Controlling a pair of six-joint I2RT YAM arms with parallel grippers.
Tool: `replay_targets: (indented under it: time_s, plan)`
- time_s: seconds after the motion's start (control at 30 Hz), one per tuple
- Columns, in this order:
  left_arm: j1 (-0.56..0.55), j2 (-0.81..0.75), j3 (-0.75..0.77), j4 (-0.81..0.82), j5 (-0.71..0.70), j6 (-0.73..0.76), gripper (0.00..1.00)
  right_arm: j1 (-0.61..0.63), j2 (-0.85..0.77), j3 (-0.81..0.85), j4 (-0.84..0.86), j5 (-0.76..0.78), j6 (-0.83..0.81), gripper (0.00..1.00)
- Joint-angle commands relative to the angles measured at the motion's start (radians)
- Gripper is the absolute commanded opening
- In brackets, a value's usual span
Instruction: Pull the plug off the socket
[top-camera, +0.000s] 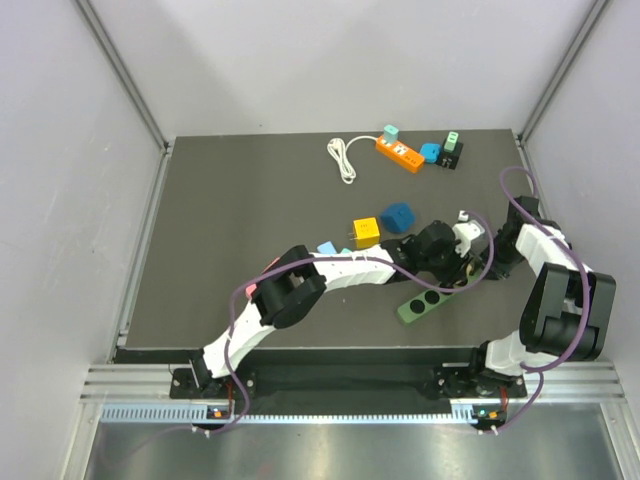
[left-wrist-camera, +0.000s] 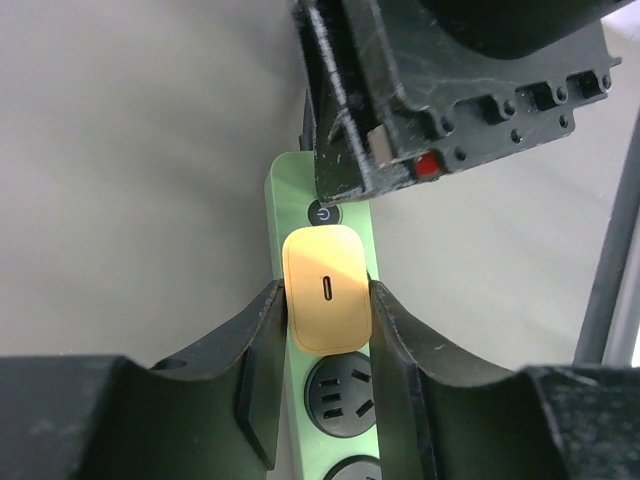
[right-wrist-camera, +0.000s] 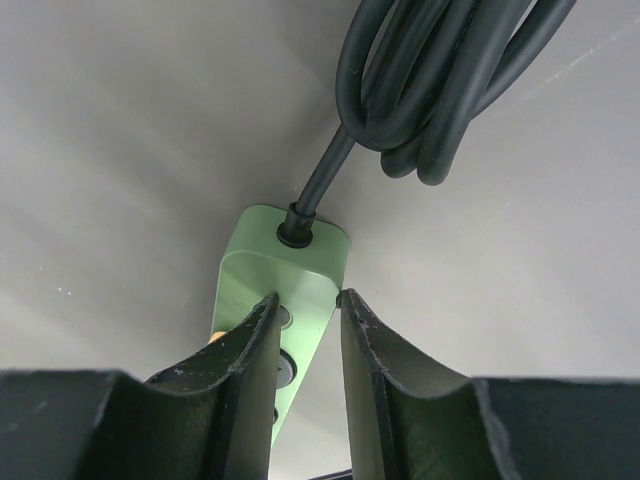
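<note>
A green power strip, the socket (top-camera: 420, 303), lies flat near the front right of the dark table. A yellow plug (left-wrist-camera: 327, 300) sits in its first outlet, just below the power button. My left gripper (left-wrist-camera: 327, 287) is shut on the plug, one finger pressed to each side. My right gripper (right-wrist-camera: 307, 297) is shut on the socket (right-wrist-camera: 290, 255) at its cord end, where the black cable (right-wrist-camera: 430, 90) leaves it. In the left wrist view the right gripper's body (left-wrist-camera: 450, 90) hangs just beyond the plug. From above, both grippers hide the plug.
An orange power strip (top-camera: 399, 153) with a white cable (top-camera: 343, 160) lies at the back, beside blue (top-camera: 430, 153) and black (top-camera: 452, 152) adapters. A yellow cube adapter (top-camera: 366, 232) and a blue plug (top-camera: 398, 216) sit just behind the left arm.
</note>
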Motion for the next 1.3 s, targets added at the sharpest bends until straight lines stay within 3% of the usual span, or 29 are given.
replay_targets:
  time_s: [0.0,0.07,0.27,0.33,0.47,0.63,0.83,0.93,1.07,1.17,1.27]
  plan:
    - [0.004,-0.124,-0.078,0.297,0.067,-0.108,0.00,0.030,0.132,-0.106,0.108,0.081,0.001,0.29]
    - [-0.010,-0.138,-0.108,0.321,0.016,-0.075,0.00,0.030,0.134,-0.105,0.108,0.085,0.003,0.29]
    - [-0.120,-0.155,-0.126,0.265,-0.228,0.311,0.00,0.031,0.139,-0.103,0.105,0.088,0.003,0.29]
    - [-0.145,-0.158,-0.134,0.268,-0.298,0.355,0.00,0.031,0.142,-0.103,0.108,0.089,0.003,0.29]
    - [-0.145,-0.159,-0.131,0.257,-0.283,0.265,0.00,0.033,0.149,-0.102,0.107,0.091,0.003,0.29]
    - [-0.068,-0.187,-0.149,0.289,-0.058,0.006,0.00,0.031,0.146,-0.103,0.107,0.088,0.001,0.29]
    - [-0.022,-0.207,-0.120,0.280,0.033,-0.157,0.00,0.031,0.145,-0.102,0.107,0.089,0.001,0.29]
    - [-0.036,-0.213,-0.079,0.211,0.007,-0.108,0.00,0.031,0.143,-0.103,0.108,0.088,0.001,0.29]
    - [-0.108,-0.216,-0.017,0.081,-0.187,0.127,0.00,0.031,0.145,-0.102,0.110,0.086,0.001,0.29]
    - [-0.116,-0.238,-0.025,0.030,-0.190,0.122,0.00,0.031,0.145,-0.102,0.107,0.086,0.001,0.29]
    - [-0.101,-0.311,-0.127,0.032,-0.219,0.093,0.00,0.031,0.142,-0.103,0.108,0.086,-0.002,0.29]
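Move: The yellow plug is already between the left fingers, right at the hand point and still in the green socket strip, whose middle lies about 3 cm back, 4 cm left and 3 cm lower. The yellow cube stands roughly 10 cm ahead and 23 cm left of the left hand; the blue block is some 13 cm ahead and 16 cm left. From the right hand, at the strip's cord end, the plug is about 5 cm left and 2 cm back, slightly higher. Keeping its pinch on the yellow plug, the left hand first rocks it, rolling its top about 20 degrees towards the base and then most of the way back while hardly shifting. Then it pulls upward, quickening to nearly 10 cm above the start and drawing about 5 cm back, away from the strip. The right hand stays put, fingers still at the strip's cord end. ##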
